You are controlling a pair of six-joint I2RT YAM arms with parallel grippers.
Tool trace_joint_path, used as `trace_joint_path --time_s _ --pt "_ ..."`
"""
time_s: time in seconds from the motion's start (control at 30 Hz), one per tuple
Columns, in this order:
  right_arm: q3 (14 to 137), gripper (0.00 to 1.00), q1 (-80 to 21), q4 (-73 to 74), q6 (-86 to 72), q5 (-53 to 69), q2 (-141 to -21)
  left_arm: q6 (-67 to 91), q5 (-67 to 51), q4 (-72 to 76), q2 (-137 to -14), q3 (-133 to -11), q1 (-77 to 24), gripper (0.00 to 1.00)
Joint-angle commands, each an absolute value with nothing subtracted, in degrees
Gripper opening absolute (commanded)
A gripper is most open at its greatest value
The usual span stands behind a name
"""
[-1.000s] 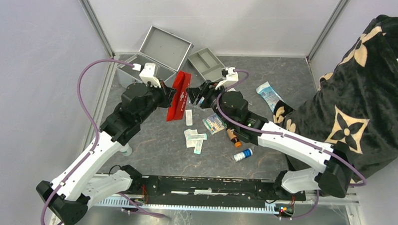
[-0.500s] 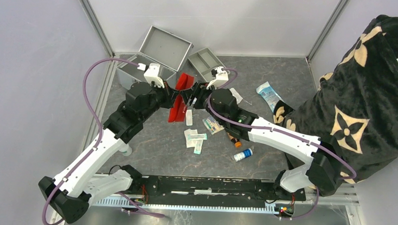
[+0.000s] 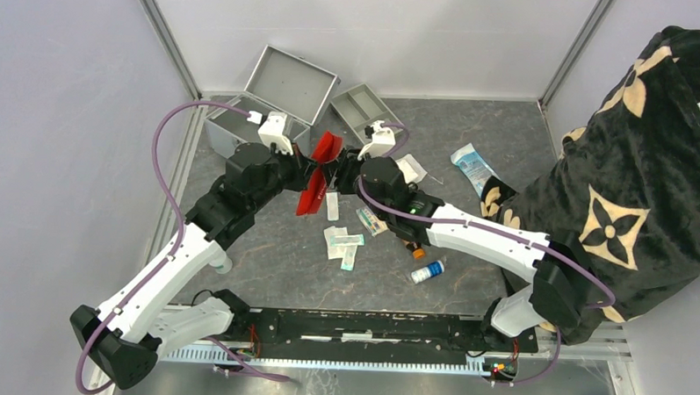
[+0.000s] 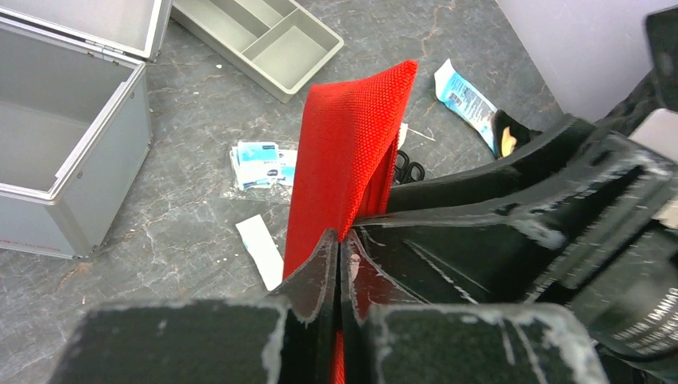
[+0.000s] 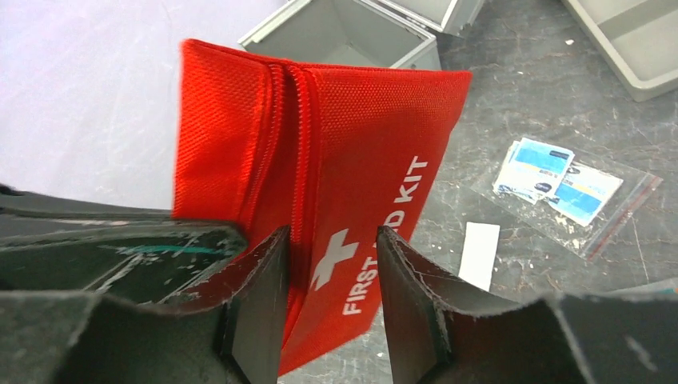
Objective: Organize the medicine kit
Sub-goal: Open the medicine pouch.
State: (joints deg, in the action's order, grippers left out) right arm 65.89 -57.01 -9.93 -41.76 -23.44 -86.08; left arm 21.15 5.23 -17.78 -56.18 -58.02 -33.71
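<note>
The medicine kit (image 3: 244,116) stands open at the back left, its lid (image 3: 291,79) tilted back; its grey box also shows in the left wrist view (image 4: 68,160) and the right wrist view (image 5: 352,32). A flat red first-aid pouch (image 3: 315,177) with a white cross hangs on edge above the table. My left gripper (image 4: 340,238) is shut on the pouch's edge (image 4: 348,152). My right gripper (image 5: 332,232) is open, its fingers straddling the pouch (image 5: 360,152) from the other side, with a gap on the right finger's side. In the top view the two grippers (image 3: 305,171) (image 3: 336,169) meet at the pouch.
A shallow grey divided tray (image 3: 360,110) sits right of the kit. Below the pouch lie a white strip (image 3: 332,206), a clear bag of blue packets (image 3: 376,218), small sachets (image 3: 343,243), a brown bottle (image 3: 409,243) and a blue-white bottle (image 3: 428,271). A black patterned cloth (image 3: 628,190) fills the right.
My right gripper has moved left onto the pouch and its jaws have narrowed around it. The left gripper has kept its hold and kept the pouch nearly in place.
</note>
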Motion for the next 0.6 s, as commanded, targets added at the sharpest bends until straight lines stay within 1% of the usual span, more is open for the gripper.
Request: trace_joint_path --time_s 0.0,0.07,0.13,0.17,0.23,0.27,0.3,0.33,0.4,0.43,0.57 --pt "68.97 0.47 -57.3 -8.53 -42.16 -25.83 -87.7 18.73 3.28 -16.93 -54.98 -58.46 -34.03 0.02" --pt "68.84 0.42 -57.24 -8.53 -42.15 -26.15 -87.63 18.17 2.79 -17.25 -54.93 -58.45 -34.02 0.02" --pt "68.55 0.35 -57.28 -8.84 -42.23 -26.14 -87.38 17.54 2.07 -17.61 -54.99 -58.38 -34.05 0.02" --pt "68.22 0.29 -57.3 -9.39 -42.24 -25.96 -87.23 17.21 1.66 -17.66 -55.14 -58.3 -34.02 0.02" --pt "67.5 0.13 -57.28 -10.35 -42.5 -25.4 -86.57 16.62 0.76 -17.98 -55.43 -58.27 -34.01 0.02" --pt "66.96 0.03 -57.24 -10.92 -42.77 -25.24 -86.26 16.28 0.34 -18.17 -55.64 -58.32 -34.01 0.02" --pt "66.6 0.0 -57.26 -11.22 -43.07 -25.26 -85.86 15.96 0.27 -18.5 -55.99 -58.52 -34.01 0.02" --pt "66.32 0.0 -57.23 -11.46 -43.36 -25.23 -85.49 15.68 -1.2 -19.05 -56.47 -58.89 -34.01 0.05" --pt "65.56 0.0 -57.19 -11.89 -44.04 -25.45 -84.8 15.49 -2.65 -19.41 -57.4 -59.34 -34.02 0.13" --pt "65.04 0.0 -57.11 -12.03 -44.54 -25.65 -84.44 15.52 -3.69 -19.43 -57.82 -59.53 -34.01 0.2" --pt "62.61 0.0 -55.81 -13.16 -47.37 -25.86 -82.62 16.89 -6.35 -19.04 -57.87 -59.85 -34.08 0.59"
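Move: The medicine pouch stands nearly edge-on between the hands, its middle roughly 1 cm right of the left hand, 2 cm ahead and 3 cm lower; the left fingers already pinch it. From the half-open right hand it is about 2 cm left, 1 cm ahead, 1 cm lower. On the table some 20 cm below the right hand, a white strip lies about 5 cm ahead and the wipes bag some 13 cm ahead, 4 cm right. The metal box is about 22 cm ahead and 18 cm left of the left hand. The right fingers shut from half open and pinch the pouch's zipped edge, the hand first sinking about 1.5 cm and then staying put. Once that grip is closed, the left fingers open to nearly half and let go of the cloth; the left hand shifts some 2 cm right, with a little back and down, turning nearly 10 degrees clockwise. ##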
